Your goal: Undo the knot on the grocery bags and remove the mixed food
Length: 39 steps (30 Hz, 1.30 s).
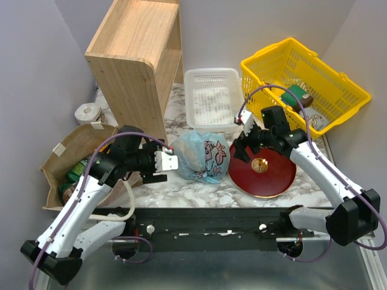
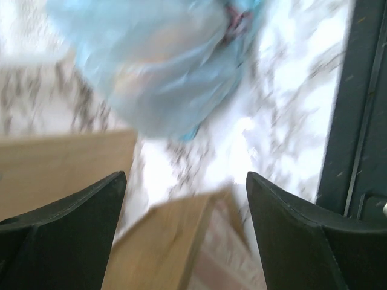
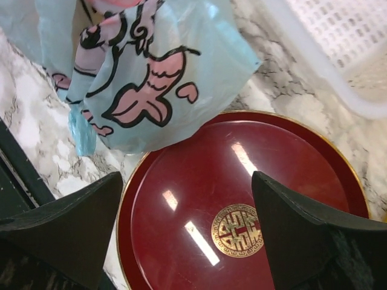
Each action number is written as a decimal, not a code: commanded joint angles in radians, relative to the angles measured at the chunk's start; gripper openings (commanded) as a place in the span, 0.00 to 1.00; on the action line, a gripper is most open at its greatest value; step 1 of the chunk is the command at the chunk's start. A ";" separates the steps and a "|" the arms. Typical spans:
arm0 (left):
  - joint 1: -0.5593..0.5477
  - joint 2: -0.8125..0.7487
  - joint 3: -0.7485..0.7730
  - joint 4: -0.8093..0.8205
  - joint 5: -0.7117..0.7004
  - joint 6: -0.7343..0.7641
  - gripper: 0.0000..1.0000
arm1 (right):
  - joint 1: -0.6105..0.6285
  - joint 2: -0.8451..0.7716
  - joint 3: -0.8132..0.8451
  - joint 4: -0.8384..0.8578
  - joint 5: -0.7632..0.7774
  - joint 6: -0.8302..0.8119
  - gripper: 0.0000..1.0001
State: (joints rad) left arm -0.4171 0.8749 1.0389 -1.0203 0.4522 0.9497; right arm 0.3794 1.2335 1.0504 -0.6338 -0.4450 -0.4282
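Observation:
The light blue plastic bag with pink and black print lies closed on the marble top between my two grippers. It also shows in the right wrist view and, blurred, in the left wrist view. I cannot make out its knot. The brown paper bag lies open at the left, with green packets inside. My left gripper is open and empty, just left of the blue bag. My right gripper hangs open and empty over the red plate, right of the bag.
A red plate with a gold emblem lies right of the blue bag. A white basket stands behind it, a yellow basket with goods at the back right, and a wooden shelf at the back left. A toilet paper roll sits by the shelf.

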 commanded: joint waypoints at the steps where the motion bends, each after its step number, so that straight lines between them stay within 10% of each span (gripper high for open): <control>1: -0.149 0.055 -0.069 0.231 -0.015 -0.264 0.90 | 0.038 0.015 -0.044 0.094 -0.035 -0.051 0.98; 11: -0.199 0.179 -0.258 0.673 -0.183 -0.515 0.91 | 0.161 0.139 -0.118 0.183 -0.072 -0.011 1.00; 18: -0.203 0.236 -0.330 0.833 -0.351 -0.545 0.58 | 0.190 0.287 -0.081 0.245 0.041 -0.029 0.98; 25: -0.203 0.211 -0.340 0.745 -0.275 -0.554 0.00 | 0.190 0.258 -0.058 0.171 -0.093 -0.029 0.36; 33: -0.193 0.030 -0.168 0.349 0.008 -0.558 0.00 | 0.207 0.032 -0.055 -0.128 -0.259 -0.096 0.03; 39: -0.186 0.025 -0.010 0.232 0.051 -0.557 0.00 | 0.205 0.038 0.135 -0.481 -0.359 -0.299 0.01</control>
State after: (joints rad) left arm -0.6090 0.8860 0.9302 -0.6598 0.4137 0.4065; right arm 0.5808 1.2442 1.0698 -0.8490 -0.7010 -0.5823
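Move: The blue grocery bag lies between the hands: for the left hand, its middle is about 16 cm to the right, 2 cm ahead and 13 cm down; for the right hand, about 14 cm to the left, 7 cm back and 11 cm down. The red plate's centre is some 10 cm right and 10 cm back of the right hand, and the white tray 18 cm ahead and 9 cm left of it. The paper bag sits about 30 cm left of the left hand and 3 cm back. The blue grocery bag is approached from both ends: the open left hand sinks about 10 cm, going forward and right to its near edge, shuts fully, then rises again and draws back, empty. The open right hand drops some 11 cm and goes left onto the printed side, closes there, seems to pinch plastic, then lifts and pulls back about 8 cm while turning counter-clockwise. ##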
